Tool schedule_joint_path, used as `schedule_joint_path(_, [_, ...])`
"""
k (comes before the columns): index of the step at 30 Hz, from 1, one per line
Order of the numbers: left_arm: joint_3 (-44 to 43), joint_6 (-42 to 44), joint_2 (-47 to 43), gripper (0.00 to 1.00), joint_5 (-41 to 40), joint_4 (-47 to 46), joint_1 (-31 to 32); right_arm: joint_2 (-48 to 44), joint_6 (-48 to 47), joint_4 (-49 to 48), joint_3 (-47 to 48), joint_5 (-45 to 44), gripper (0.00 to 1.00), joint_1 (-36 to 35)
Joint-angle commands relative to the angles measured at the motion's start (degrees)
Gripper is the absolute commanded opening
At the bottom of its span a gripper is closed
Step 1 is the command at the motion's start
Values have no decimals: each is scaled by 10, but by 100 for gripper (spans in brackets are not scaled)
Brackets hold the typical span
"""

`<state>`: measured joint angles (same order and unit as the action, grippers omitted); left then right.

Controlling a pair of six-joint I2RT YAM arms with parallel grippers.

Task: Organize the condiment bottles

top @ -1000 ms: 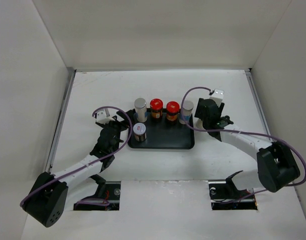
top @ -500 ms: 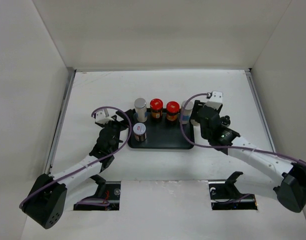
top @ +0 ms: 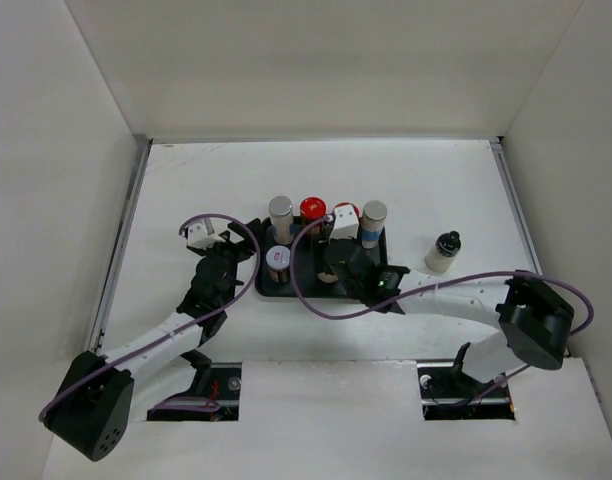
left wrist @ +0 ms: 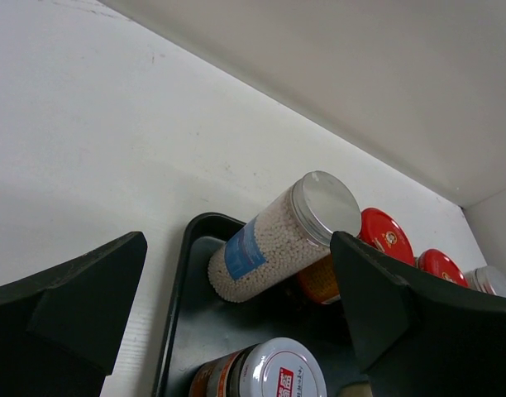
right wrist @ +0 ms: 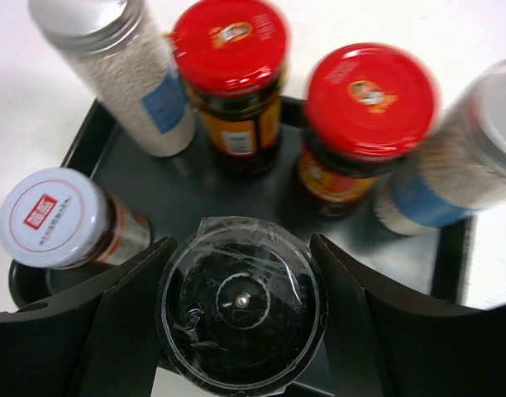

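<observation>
On the black tray (top: 371,285) stand two pale bottles with grey caps (top: 280,210) (top: 374,212), two dark jars with red caps (top: 312,208) (top: 344,211) and a short white-lidded jar (top: 277,258). My right gripper (top: 336,263) hovers over the tray's front middle. In the right wrist view the right gripper (right wrist: 243,248) is shut on a dark-lidded jar (right wrist: 241,302), with a finger pressed to each side. My left gripper (top: 232,262) stands open at the tray's left edge, nothing between its fingers (left wrist: 79,289). A small dark-capped bottle (top: 443,250) stands on the table right of the tray.
White walls close in the table on three sides. The right arm's purple cable (top: 306,300) loops over the tray's front edge. The right arm's elbow (top: 531,320) rests near the front right.
My right gripper has swung left from the tray's right end to above its front middle. The small dark-capped bottle to the right has come into view. The left arm has barely moved.
</observation>
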<state>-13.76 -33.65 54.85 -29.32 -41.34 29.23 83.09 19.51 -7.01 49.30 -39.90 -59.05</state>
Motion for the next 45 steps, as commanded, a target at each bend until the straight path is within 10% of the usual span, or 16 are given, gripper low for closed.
schedule_joint_path(1, [10,-7,-19,95,-3,-27,-9,13,7,-88,47,11,55,-11])
schedule_joint_path(7, [14,-10,-24,96,3,-27,-12,56,12,-97,46,18,60,-28])
schedule_joint_path(15, [13,-15,-16,96,1,-30,-13,-2,10,-87,29,7,99,-29])
schedule_joint_path(28, [25,-28,-26,100,-34,-26,-6,-277,6,65,-108,-251,100,222])
schedule_joint_path(45, [29,-33,-10,100,-36,-35,-8,-165,125,130,-135,-83,100,361])
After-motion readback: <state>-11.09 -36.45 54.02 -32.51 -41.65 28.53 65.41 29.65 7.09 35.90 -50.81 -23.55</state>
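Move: The black-capped bottle already in the right fingers is bound for the empty front middle of the tray, about 3 cm to that hand's left, 1 cm back and 3 cm down. Beyond, some 11 cm ahead and 5 cm left, stands one red-lidded jar; another is 10 cm ahead, 3 cm right. The label jar is level, 14 cm left. The last bottle waits about 5 cm ahead, 30 cm right. From the left hand, that empty spot lies 18 cm right, 4 cm back, 5 cm below. The held bottle is carried some 3 cm left and lowered about 2 cm into the tray's front middle, where the right fingers open and let go. The emptied hand then lifts clear and swings roughly 30 cm right in a high arc over the tray's right side, turning about 50 degrees clockwise and sinking, wide open, towards the last bottle. ##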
